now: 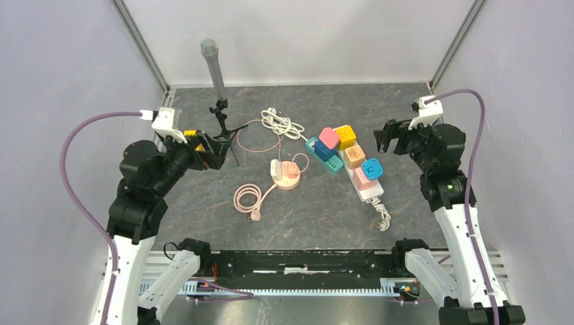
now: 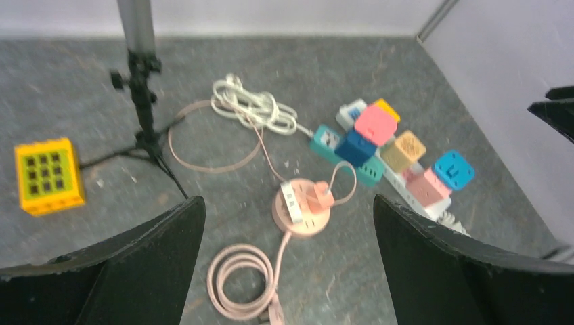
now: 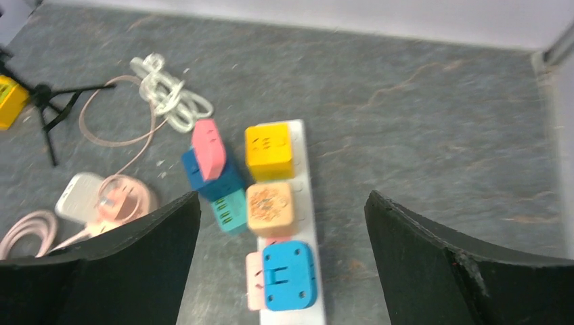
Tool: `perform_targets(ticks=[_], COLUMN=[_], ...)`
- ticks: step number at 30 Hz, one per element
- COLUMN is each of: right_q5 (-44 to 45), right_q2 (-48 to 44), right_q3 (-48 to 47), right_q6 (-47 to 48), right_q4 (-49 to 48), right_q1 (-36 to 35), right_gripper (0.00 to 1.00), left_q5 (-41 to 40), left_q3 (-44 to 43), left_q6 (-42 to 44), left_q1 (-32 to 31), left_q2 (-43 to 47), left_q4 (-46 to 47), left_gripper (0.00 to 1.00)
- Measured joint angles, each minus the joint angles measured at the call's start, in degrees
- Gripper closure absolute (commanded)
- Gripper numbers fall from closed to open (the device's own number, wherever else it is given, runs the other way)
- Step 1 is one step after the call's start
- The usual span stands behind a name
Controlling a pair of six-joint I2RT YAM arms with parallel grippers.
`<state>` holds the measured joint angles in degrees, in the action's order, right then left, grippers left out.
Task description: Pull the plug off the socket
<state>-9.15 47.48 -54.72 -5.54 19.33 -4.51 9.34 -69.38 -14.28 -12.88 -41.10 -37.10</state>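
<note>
A round pink socket (image 1: 288,177) (image 2: 310,226) lies mid-table with a white adapter (image 1: 276,168) (image 2: 291,202) and a salmon plug (image 1: 292,169) (image 2: 320,196) seated in it. To its right, a white power strip (image 1: 369,191) (image 3: 308,169) carries yellow (image 3: 269,150), tan (image 3: 269,208) and blue (image 3: 288,274) cube plugs. A teal strip (image 1: 333,164) beside it holds a dark blue and a pink adapter (image 3: 208,147). My left gripper (image 1: 214,153) (image 2: 289,203) hangs open, left of and above the round socket. My right gripper (image 1: 386,139) (image 3: 281,196) hangs open above the white strip's right side. Neither touches anything.
A small black tripod with a grey pole (image 1: 218,88) stands at the back left, close to my left gripper. A yellow block (image 2: 49,175) lies beside it. A white cable bundle (image 1: 281,123) and a pink coiled cord (image 1: 247,198) lie on the table. Walls and frame posts close in three sides.
</note>
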Motion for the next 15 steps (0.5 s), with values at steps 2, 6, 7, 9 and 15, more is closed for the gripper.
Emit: perform_targets(ticks=[2,6,7,9,15], right_q5=[-3.5,-9.4,-9.6,-9.4,-4.3], right_q2=[0.1,0.4,0.7,1.2,4.2], right_q3=[2.3,8.5,9.6,11.0,12.8], right_q6=[-0.7,-3.0,-3.4,-4.2,-8.9], right_q4=[-0.5,-2.4,-2.4,-2.4,-8.0], right_q1=[0.0,-3.0,-4.7,-8.9,-21.0], right_gripper=[0.07,0.06,0.06,0.06,0.10], left_q5=[1.4,4.8,5.9,7.8,10.3], left_q3=[3.9,10.8,12.3,14.8,19.7], left_q6=[-1.2,-4.7,-5.4,-6.1,-8.3], left_q1=[0.0,0.0,0.0,0.0,0.0], left_q2=[1.0,1.6,1.6,1.6,1.6], left_q4=[0.0,0.5,0.7,1.1,1.5], left_gripper=[0.00,0.00,0.00,0.00,0.00])
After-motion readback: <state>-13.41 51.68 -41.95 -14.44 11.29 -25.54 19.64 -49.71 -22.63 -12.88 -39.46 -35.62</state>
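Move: The round pink socket with its two plugs lies some 18 cm to the right of the left hand, about 5 cm ahead and 31 cm below; the pink cable coil is only 6 cm right and 3 cm back of that hand. From the right hand the socket is about 30 cm left, 4 cm back and 24 cm below, with the blue adapter almost underneath (2 cm left, 2 cm back), the wooden cube 8 cm left and 3 cm ahead, and the teal strip 17 cm left and 4 cm ahead. Swing the right gripper left about 13 cm while sinking 9 and drawing back slightly, over the adapters towards the round socket, turning it counter-clockwise some 25 degrees and tipping it downward a little. Meanwhile lower the left gripper about 13 cm, easing it slightly right towards the same socket and tipping its fingers down. Keep both open and touch nothing yet. ##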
